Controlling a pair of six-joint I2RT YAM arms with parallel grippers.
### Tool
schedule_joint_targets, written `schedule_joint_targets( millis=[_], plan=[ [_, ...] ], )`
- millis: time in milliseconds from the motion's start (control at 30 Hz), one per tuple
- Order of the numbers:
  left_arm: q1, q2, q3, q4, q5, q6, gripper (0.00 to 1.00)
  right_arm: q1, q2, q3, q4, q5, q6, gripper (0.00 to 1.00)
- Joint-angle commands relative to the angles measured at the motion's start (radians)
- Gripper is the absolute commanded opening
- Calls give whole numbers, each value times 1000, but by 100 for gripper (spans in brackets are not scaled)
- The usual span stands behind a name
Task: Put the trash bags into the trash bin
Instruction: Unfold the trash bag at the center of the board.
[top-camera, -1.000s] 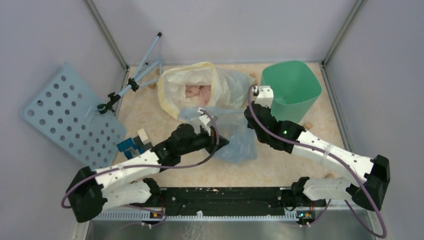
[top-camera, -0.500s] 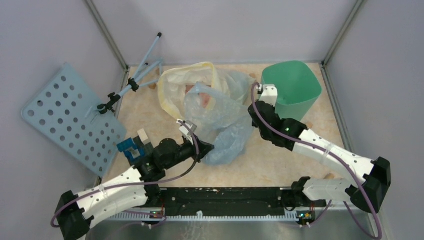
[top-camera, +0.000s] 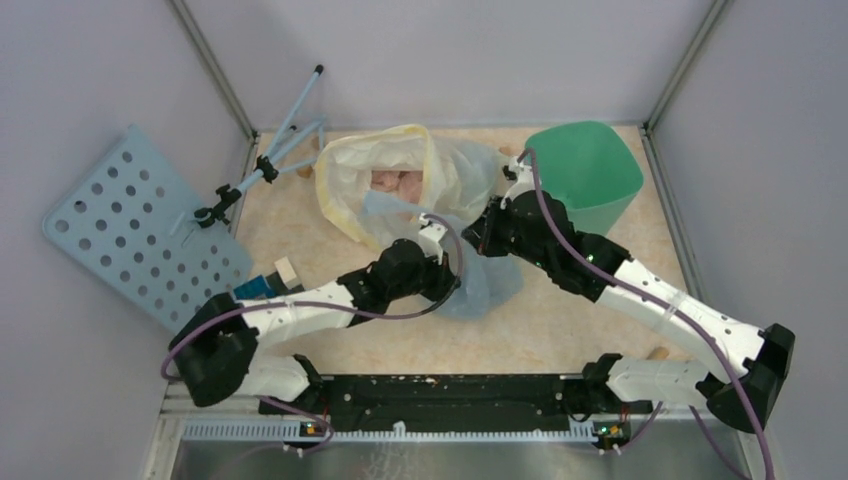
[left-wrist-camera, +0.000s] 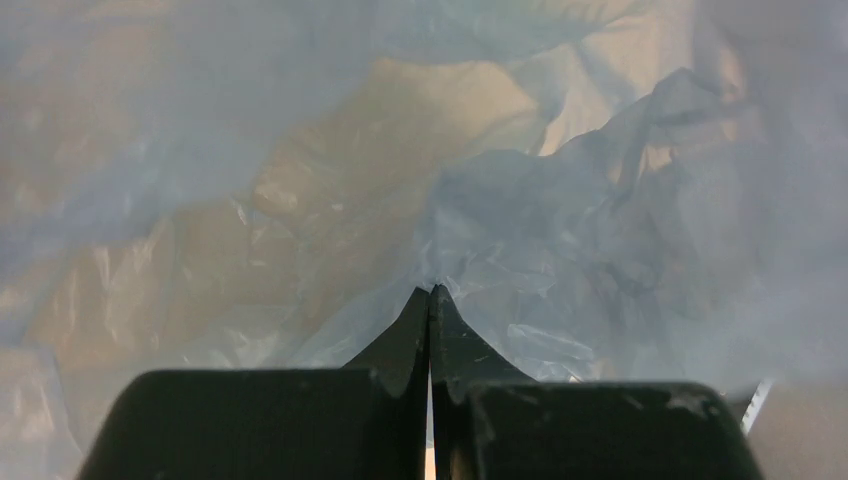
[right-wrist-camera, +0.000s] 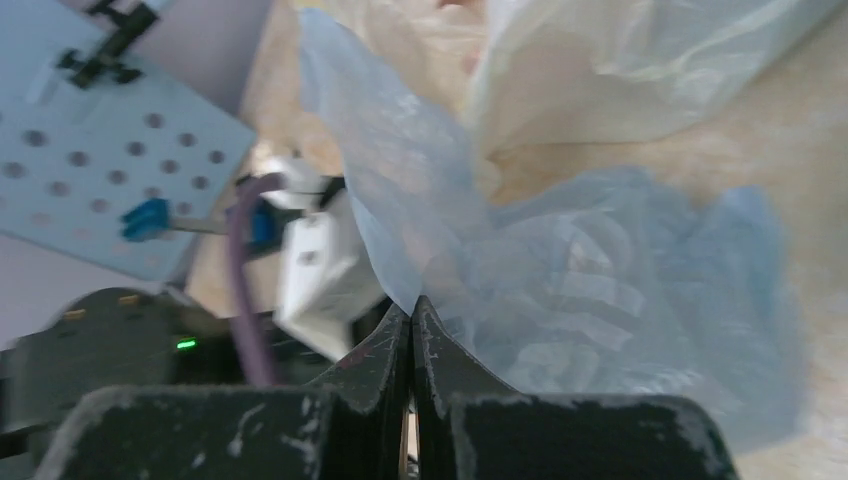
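Observation:
The trash bag (top-camera: 485, 285) is a crinkly, see-through pale-blue film bunched on the table between both arms, left of the mint-green trash bin (top-camera: 585, 175). My left gripper (top-camera: 455, 288) is shut; in the left wrist view its tips (left-wrist-camera: 431, 292) pinch the bag's film (left-wrist-camera: 600, 230), which fills that view. My right gripper (top-camera: 478, 240) is shut too. Its tips (right-wrist-camera: 411, 303) nip a fold of the bag (right-wrist-camera: 600, 300), whose flap rises up-left. The bin stands upright behind the right wrist.
A whitish bag with a yellow rim (top-camera: 372, 170) lies open just behind the blue bag, also the whitish bag (right-wrist-camera: 620, 60) in the right wrist view. A pale-blue perforated board (top-camera: 130, 235) leans at the left wall beside a blue rod stand (top-camera: 265, 165). A blue clip (top-camera: 255, 288) sits by the left arm.
The left arm has swung back right and forward with the bag, which has sunk from a raised billow into a low bunch. The right gripper has moved a little left, still holding the bag.

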Motion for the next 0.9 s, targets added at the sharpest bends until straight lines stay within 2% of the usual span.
schedule_joint_targets(
  millis=[0,200,267,300,333,500,633,733,767,800,867],
  plan=[
    [2,141,109,79,112,29,0,-2,-84,14,156,-161,211,0],
    [2,177,52,242,207,9,0,-2,-194,-23,214,-84,284,1],
    [5,161,38,268,225,11,0,-2,-208,-13,180,-18,251,37],
    [6,150,33,273,232,8,0,-3,-212,-9,157,6,214,49],
    [9,137,26,286,238,5,0,-4,-217,-4,126,28,176,55],
    [37,86,-3,325,271,-33,0,-3,-263,-25,14,38,-24,57],
    [78,87,3,331,323,-65,0,-4,-363,-106,-50,64,-107,59],
    [104,99,9,338,360,-78,0,-4,-446,-127,-121,159,-162,64],
    [113,103,11,337,369,-83,0,-4,-459,-126,-158,204,-172,67],
    [123,104,12,338,378,-88,0,-4,-472,-125,-196,249,-172,76],
    [138,111,6,347,390,-104,0,-3,-492,-145,-262,342,-140,81]
  ],
)
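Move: Both hands hold the blue trash bag: its middle is about 4 cm ahead of the right hand and 18 cm below. The green trash bin stands some 17 cm ahead and 23 cm to the right of that hand, and the filled white bag about 22 cm ahead and 13 cm to its left. From the left hand, the blue bag's middle lies roughly 8 cm ahead, 5 cm right and 5 cm lower. Up goes the right hand in a quick flick of about 9 cm, rolling its left side up; its fingers open near the top and let go of the blue bag's edge. It then sinks and swings off to the right and back, away from the bag. The left hand, still pinching the bag, dips right about 4 cm, then rises again, turning some 10 degrees clockwise. ##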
